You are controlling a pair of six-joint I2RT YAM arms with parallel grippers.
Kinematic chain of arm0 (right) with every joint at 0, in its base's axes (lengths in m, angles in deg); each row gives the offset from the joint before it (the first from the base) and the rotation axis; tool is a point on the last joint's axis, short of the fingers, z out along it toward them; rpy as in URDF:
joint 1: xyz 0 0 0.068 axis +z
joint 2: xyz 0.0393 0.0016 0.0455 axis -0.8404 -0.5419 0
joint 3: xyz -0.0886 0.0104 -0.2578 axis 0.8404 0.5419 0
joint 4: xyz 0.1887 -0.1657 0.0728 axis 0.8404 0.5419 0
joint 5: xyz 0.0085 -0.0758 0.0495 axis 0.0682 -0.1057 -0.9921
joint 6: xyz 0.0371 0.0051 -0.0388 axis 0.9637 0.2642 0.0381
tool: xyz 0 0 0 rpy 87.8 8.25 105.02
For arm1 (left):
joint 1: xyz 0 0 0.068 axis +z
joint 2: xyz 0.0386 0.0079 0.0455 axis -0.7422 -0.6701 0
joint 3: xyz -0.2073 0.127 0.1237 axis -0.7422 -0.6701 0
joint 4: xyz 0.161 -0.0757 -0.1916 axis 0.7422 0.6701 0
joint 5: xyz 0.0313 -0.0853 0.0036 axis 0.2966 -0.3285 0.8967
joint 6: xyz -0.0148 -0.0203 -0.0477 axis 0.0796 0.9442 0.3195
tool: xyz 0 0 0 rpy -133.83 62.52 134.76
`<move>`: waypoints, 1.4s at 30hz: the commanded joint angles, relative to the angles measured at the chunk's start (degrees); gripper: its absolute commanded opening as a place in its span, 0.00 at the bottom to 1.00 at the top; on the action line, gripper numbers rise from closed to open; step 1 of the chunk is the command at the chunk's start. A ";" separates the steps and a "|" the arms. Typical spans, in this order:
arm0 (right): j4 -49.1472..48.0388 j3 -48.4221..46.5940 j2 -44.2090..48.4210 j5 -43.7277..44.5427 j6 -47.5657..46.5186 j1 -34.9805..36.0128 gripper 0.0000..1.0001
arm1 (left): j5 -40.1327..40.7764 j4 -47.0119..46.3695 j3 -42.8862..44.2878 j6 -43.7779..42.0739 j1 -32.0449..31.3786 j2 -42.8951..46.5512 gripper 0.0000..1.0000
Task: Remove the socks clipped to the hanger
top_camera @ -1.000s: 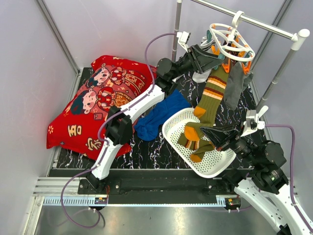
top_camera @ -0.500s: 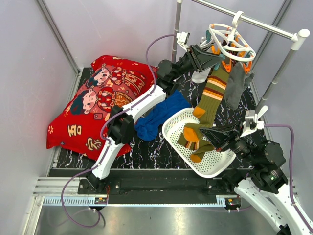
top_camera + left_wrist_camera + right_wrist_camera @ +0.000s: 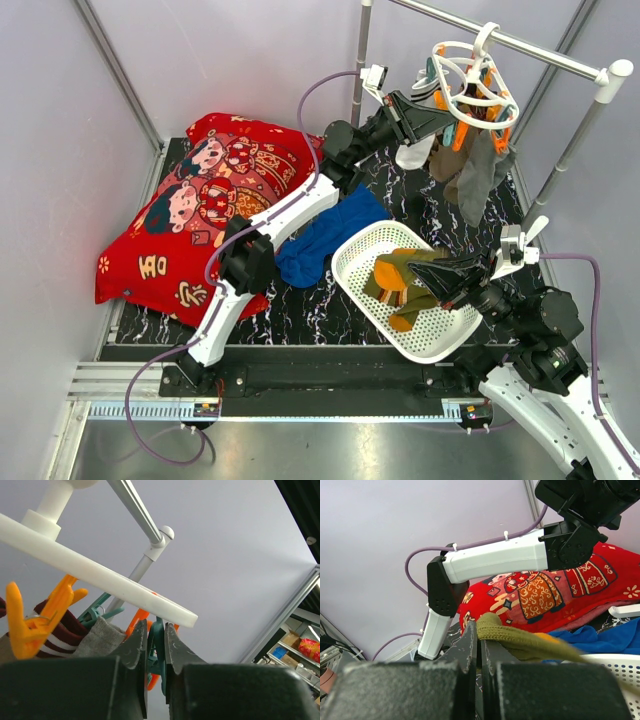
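The white ring hanger (image 3: 470,72) hangs by its hook from the rail at top right. My left gripper (image 3: 438,110) is up at its left side, shut on a teal peg (image 3: 159,641) under the ring (image 3: 100,575). A grey sock (image 3: 478,180), a white sock (image 3: 412,155) and a brown one (image 3: 446,165) hang clipped. An olive-green sock (image 3: 405,280) with orange toes lies in the basket, free of the hanger. My right gripper (image 3: 442,274) is shut on its foot over the basket.
A white perforated basket (image 3: 345,268) stands at centre right. A blue cloth (image 3: 325,235) lies beside it, and a red printed cushion (image 3: 200,210) fills the left. A metal rail (image 3: 560,58) and upright poles (image 3: 362,60) stand around the hanger.
My left gripper has closed on the teal peg. The olive-green sock came off the hanger and dropped into the basket, its foot still in my right gripper.
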 commanded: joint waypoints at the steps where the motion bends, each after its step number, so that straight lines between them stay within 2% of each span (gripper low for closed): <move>1: -2.25 -0.27 0.27 -1.12 0.72 0.05 0.00 | 0.82 -0.11 2.72 -0.81 0.07 2.11 0.05; 4: -1.12 -0.09 0.18 -0.77 0.54 0.05 0.00 | 0.64 -0.63 1.41 -0.99 0.07 2.55 0.16; 5: 0.63 -0.01 0.18 -0.07 0.80 0.05 0.00 | 0.73 -1.33 0.62 -0.90 0.15 3.34 0.29; 9: 8.19 0.26 0.71 3.71 2.56 0.05 0.03 | 1.43 -3.71 -4.56 -0.90 0.77 5.71 0.41; 11: 13.71 0.96 1.32 6.87 3.70 0.05 0.07 | 1.87 -3.62 -6.77 -1.07 1.03 6.68 0.43; 17: 23.40 3.51 -0.07 12.85 9.66 0.05 0.08 | 3.36 -1.61 -15.80 -5.89 1.47 12.91 0.64; 21: 24.73 6.23 -1.22 14.52 14.33 0.05 0.15 | 8.09 -0.81 -25.12 -7.75 2.26 18.10 0.76; 25: 24.82 7.11 -1.92 19.60 17.41 0.05 0.18 | 10.40 -0.90 -31.29 -9.60 2.70 22.67 0.80; 27: 24.99 6.85 -2.71 21.29 19.43 0.05 0.28 | 10.83 1.47 -33.74 -11.44 2.97 24.08 0.82; 28: 25.00 6.15 -3.50 22.51 19.88 0.05 0.38 | 11.10 2.26 -34.54 -12.14 3.06 25.83 0.83; 29: 25.17 5.63 -3.94 22.96 19.71 -0.04 0.47 | 11.80 4.01 -35.94 -13.37 3.23 26.97 0.89; 32: 26.05 2.82 -5.88 25.86 18.04 0.05 0.67 | 13.82 7.35 -42.35 -16.10 4.11 32.42 0.93; 33: 26.05 2.02 -6.23 26.48 17.25 0.05 0.68 | 14.26 7.89 -44.02 -16.80 4.37 33.91 0.99; 37: 25.96 -4.29 -9.21 31.21 12.25 0.05 0.73 | 15.93 14.20 -52.54 -23.28 5.60 43.21 0.99; 42: 25.61 -13.51 -14.83 38.42 5.04 -0.04 0.76 | 17.78 33.17 -53.44 -34.28 5.87 52.54 0.99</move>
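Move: The right hand already holds the freed olive sock; the middle of the white basket lies about 9 cm ahead of it, 4 cm to its right and some 34 cm below. The first sock lies in there, about 9 cm ahead and 1 cm right. The left fingers are shut on an empty teal clip. From them the hanger ring is about 4 cm ahead, 5 cm right and slightly above, and the gray sock hangs 4 cm back and 8 cm right, lower. Lower the right gripper about 17 cm over the basket, easing forward and slightly right and tipping the fingers down some 40 degrees; open to let go of the sock, then lift about 6 cm, still easing forward and right, turning clockwise. Meanwhile open the left gripper off the teal clip, sink a little, then draw left from the hanger, about 14 cm in all, turning counter-clockwise and opening wide. ##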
